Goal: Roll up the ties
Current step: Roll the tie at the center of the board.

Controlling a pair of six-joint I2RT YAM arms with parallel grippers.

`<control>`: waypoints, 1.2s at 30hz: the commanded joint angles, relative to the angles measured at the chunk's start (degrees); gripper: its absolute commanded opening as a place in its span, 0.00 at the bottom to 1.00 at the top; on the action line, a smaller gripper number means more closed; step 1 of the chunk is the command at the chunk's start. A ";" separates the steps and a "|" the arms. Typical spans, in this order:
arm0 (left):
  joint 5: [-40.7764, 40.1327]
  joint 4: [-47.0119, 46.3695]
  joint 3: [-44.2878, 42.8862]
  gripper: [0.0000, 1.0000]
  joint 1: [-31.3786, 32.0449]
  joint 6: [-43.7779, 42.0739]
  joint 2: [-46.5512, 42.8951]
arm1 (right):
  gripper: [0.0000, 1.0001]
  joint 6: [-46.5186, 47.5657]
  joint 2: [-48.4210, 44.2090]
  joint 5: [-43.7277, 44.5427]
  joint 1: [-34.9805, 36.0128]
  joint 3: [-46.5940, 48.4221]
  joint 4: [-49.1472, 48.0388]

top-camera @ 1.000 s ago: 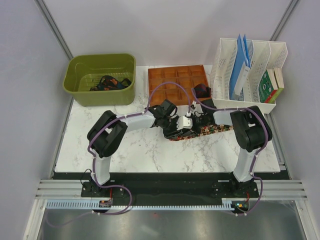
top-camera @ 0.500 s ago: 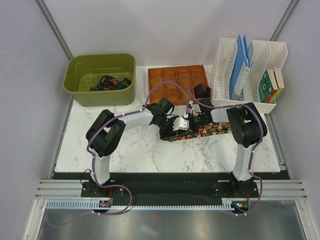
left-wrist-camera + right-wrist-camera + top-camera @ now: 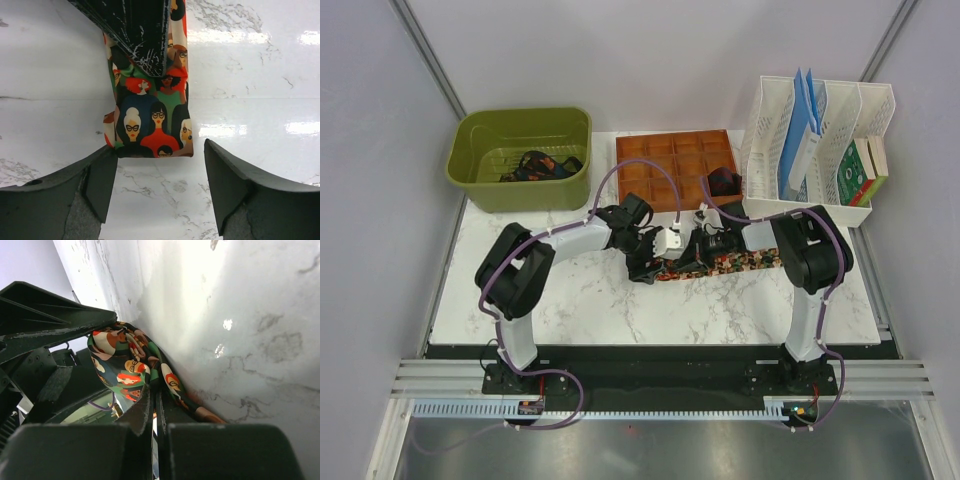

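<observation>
A patterned tie (image 3: pixel 745 260), printed with faces in red, green and orange on black, lies across the marble table to the right of centre. Its folded left end (image 3: pixel 150 120) lies just ahead of my left gripper (image 3: pixel 156 192), which stands open on either side of bare marble, touching nothing. My right gripper (image 3: pixel 156 412) is shut, with the tie (image 3: pixel 127 365) pinched at its tips and looped around them. Its dark fingers (image 3: pixel 137 30) lie over the tie. Seen from above, the left gripper (image 3: pixel 642 265) and right gripper (image 3: pixel 692 257) face each other.
A brown compartment tray (image 3: pixel 670 160) at the back holds a dark rolled tie (image 3: pixel 723 182). The green bin (image 3: pixel 520 118) at back left holds more ties (image 3: pixel 535 165). A white file rack (image 3: pixel 810 130) stands at back right.
The left gripper opened and drew back leftward off the tie's end. The right gripper stayed shut and shifted slightly left with the tie.
</observation>
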State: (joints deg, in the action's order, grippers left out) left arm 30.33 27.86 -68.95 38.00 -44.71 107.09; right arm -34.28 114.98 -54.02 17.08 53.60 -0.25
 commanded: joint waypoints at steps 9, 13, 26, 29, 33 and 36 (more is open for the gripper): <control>1.93 -4.48 -4.44 0.56 0.94 4.01 -1.45 | 0.00 -3.33 2.97 11.66 1.46 -3.86 -5.19; 1.67 -4.91 -7.68 0.53 2.08 5.95 0.92 | 0.00 -5.00 3.59 11.39 2.17 -3.25 -6.25; -2.90 -4.04 -11.39 0.52 6.12 9.20 9.72 | 0.01 -5.71 2.97 10.43 2.78 -2.36 -7.04; -6.41 -3.77 -9.72 0.52 7.35 8.24 9.89 | 0.01 -6.76 2.36 9.81 2.78 -2.28 -8.36; -9.84 -3.60 -8.22 0.52 8.23 7.88 10.51 | 0.04 -8.08 2.09 6.83 2.78 -1.40 -9.94; -12.30 -3.51 -7.17 0.52 8.76 7.18 11.12 | 0.07 -7.99 1.92 5.60 2.52 -0.08 -9.60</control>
State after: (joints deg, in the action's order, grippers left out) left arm 24.45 26.00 -79.53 44.16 -36.97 113.36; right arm -42.76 115.39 -53.32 18.37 51.79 -8.21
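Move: The tie's rolled end lies about 4 cm to the left hand's right, some 1 cm ahead and 1 cm below its fingers. The shut right fingers already pinch the tie beside it, with the roll about 2 cm to their left, level fore and aft and 1 cm higher. From the left hand, the flat tail's middle is some 19 cm right and 1 cm ahead, 2 cm below; the wooden tray's middle is 19 cm ahead, 5 cm right. To the right and slightly forward, the left hand travels about 6 cm in a low arc, rising some 2.5 cm and then sinking about 1.5 cm, while its fingers narrow from wide to half open to close about the tie's roll from front and back. The right hand keeps its pinch beside the roll, easing about 1 cm left, and only begins to slacken at the very end. ##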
